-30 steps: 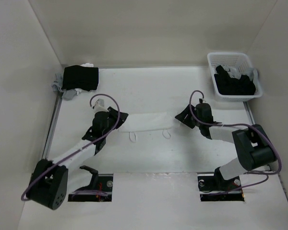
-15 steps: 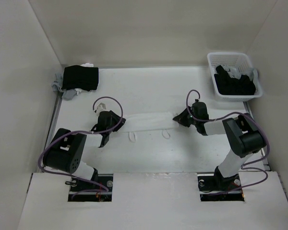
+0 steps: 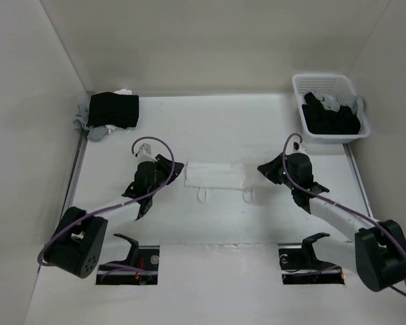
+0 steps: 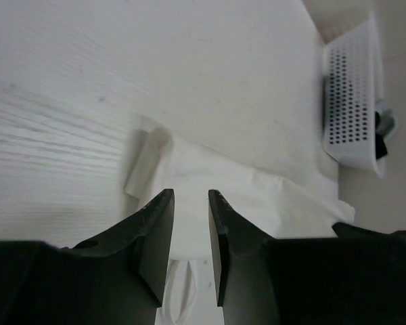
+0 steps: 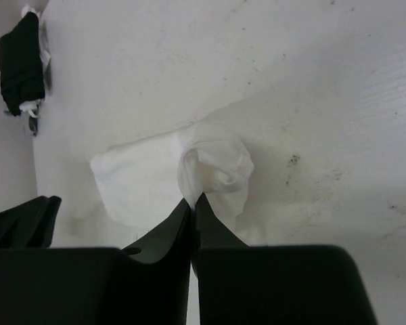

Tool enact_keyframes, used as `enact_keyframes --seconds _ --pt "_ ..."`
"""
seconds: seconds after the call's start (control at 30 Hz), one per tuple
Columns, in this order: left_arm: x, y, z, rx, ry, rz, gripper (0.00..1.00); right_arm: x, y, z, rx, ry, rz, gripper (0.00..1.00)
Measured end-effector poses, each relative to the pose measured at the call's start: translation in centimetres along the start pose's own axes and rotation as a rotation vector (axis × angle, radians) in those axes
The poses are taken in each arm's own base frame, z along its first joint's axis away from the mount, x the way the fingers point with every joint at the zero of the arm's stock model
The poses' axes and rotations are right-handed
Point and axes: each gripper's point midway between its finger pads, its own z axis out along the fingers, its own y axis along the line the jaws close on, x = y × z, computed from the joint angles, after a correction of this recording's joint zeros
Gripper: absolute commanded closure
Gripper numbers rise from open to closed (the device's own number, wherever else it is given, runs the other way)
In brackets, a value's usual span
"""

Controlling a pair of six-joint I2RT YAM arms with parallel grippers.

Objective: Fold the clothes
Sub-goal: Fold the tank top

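Observation:
The clothes [image 3: 215, 175] are one thin white garment lying as a short flat band in the middle of the table, with two thin loops [image 3: 206, 195] at its near edge. My left gripper [image 3: 169, 166] sits just left of it. In the left wrist view that gripper [image 4: 191, 196] is open with nothing between its fingers, and the clothes [image 4: 271, 196] lie ahead with a small flap turned over at the left end. My right gripper [image 3: 260, 167] is at the right end. In the right wrist view it [image 5: 193, 198] is shut, pinching a bunched-up fold of the clothes [image 5: 142, 179].
A black folded stack [image 3: 114, 110] with grey and white pieces lies at the back left corner, also seen as the black stack [image 5: 20, 64]. A white basket [image 3: 335, 137] holding dark garments [image 3: 331, 116] stands at the back right; the basket [image 4: 352, 101] shows there too. White walls surround the table.
The right gripper has gone from open to shut and shifted right. The garment now looks shorter, its left edge further right, and the left gripper stands off that edge.

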Motion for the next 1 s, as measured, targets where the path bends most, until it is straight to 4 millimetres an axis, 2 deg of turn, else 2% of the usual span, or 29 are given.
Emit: enact_keyframes --seconds 0.1,0.23,0.33,0.47,0.57,0.63,0.77,0.8,0.9,1.0 --pt "-0.3 -2.2 -0.9 0.065 -0.009 -0.002 0.74 0.1 2.8 -1.2 -0.007 -0.002 -0.086 0.93" --pt "-1.0 -2.6 -1.6 0.08 -0.031 -0.02 0.73 1.0 7.9 -1.6 -0.035 0.036 -0.197 0.93" --pt "-0.9 -2.2 -1.9 0.071 -0.028 -0.028 0.73 2.1 11.5 -0.4 -0.039 0.072 -0.264 0.94" --pt "-0.4 -2.0 -2.0 0.068 -0.007 -0.031 0.73 4.5 14.6 2.4 -0.008 0.14 -0.335 0.94" --pt "-0.4 -2.0 -2.0 0.072 0.001 -0.035 0.73 6.7 16.0 4.9 0.029 0.193 -0.38 0.93" --pt "-0.7 -1.9 -2.1 0.074 -0.005 -0.04 0.73 8.3 16.7 6.6 0.05 0.224 -0.403 0.9" --pt "-1.9 -1.4 -2.9 0.079 -0.039 -0.054 0.73 11.7 17.5 9.6 0.08 0.278 -0.437 0.61" --pt "-2.4 -1.3 -3.2 0.082 -0.051 -0.059 0.73 12.6 17.5 10.1 0.085 0.293 -0.443 0.59" --pt "-3.7 -1.4 -3.9 0.094 -0.092 -0.069 0.73 14.5 17.1 10.3 0.093 0.326 -0.458 0.54" --pt "-4.3 -1.7 -4.2 0.102 -0.11 -0.071 0.72 14.6 17.5 9.2 0.065 0.326 -0.451 0.56"
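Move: The right hand still pinches the tank top's right end, raised about 8 cm off the table. The tank top's left end, where it is being taken, lies some 25 cm to its left, 1 cm nearer the base and 8 cm lower. Both straps point back, some 8 cm nearer the base than that hand: the right strap about 3 cm to its left, the left strap about 20 cm. From the empty left hand, the tank top's left end is about 3 cm right, 1 cm back and 7 cm below. Still pinching the tank top's right end, the right hand swings it left about 25 cm over the body in a quick arc, rising some 7 cm and sinking again towards the left end, while the wrist turns counter-clockwise and rolls left side down, each about 20 degrees. Low in the arc the fingers open and let go. The open, empty left hand lifts clear by about 5 cm and edges left. ##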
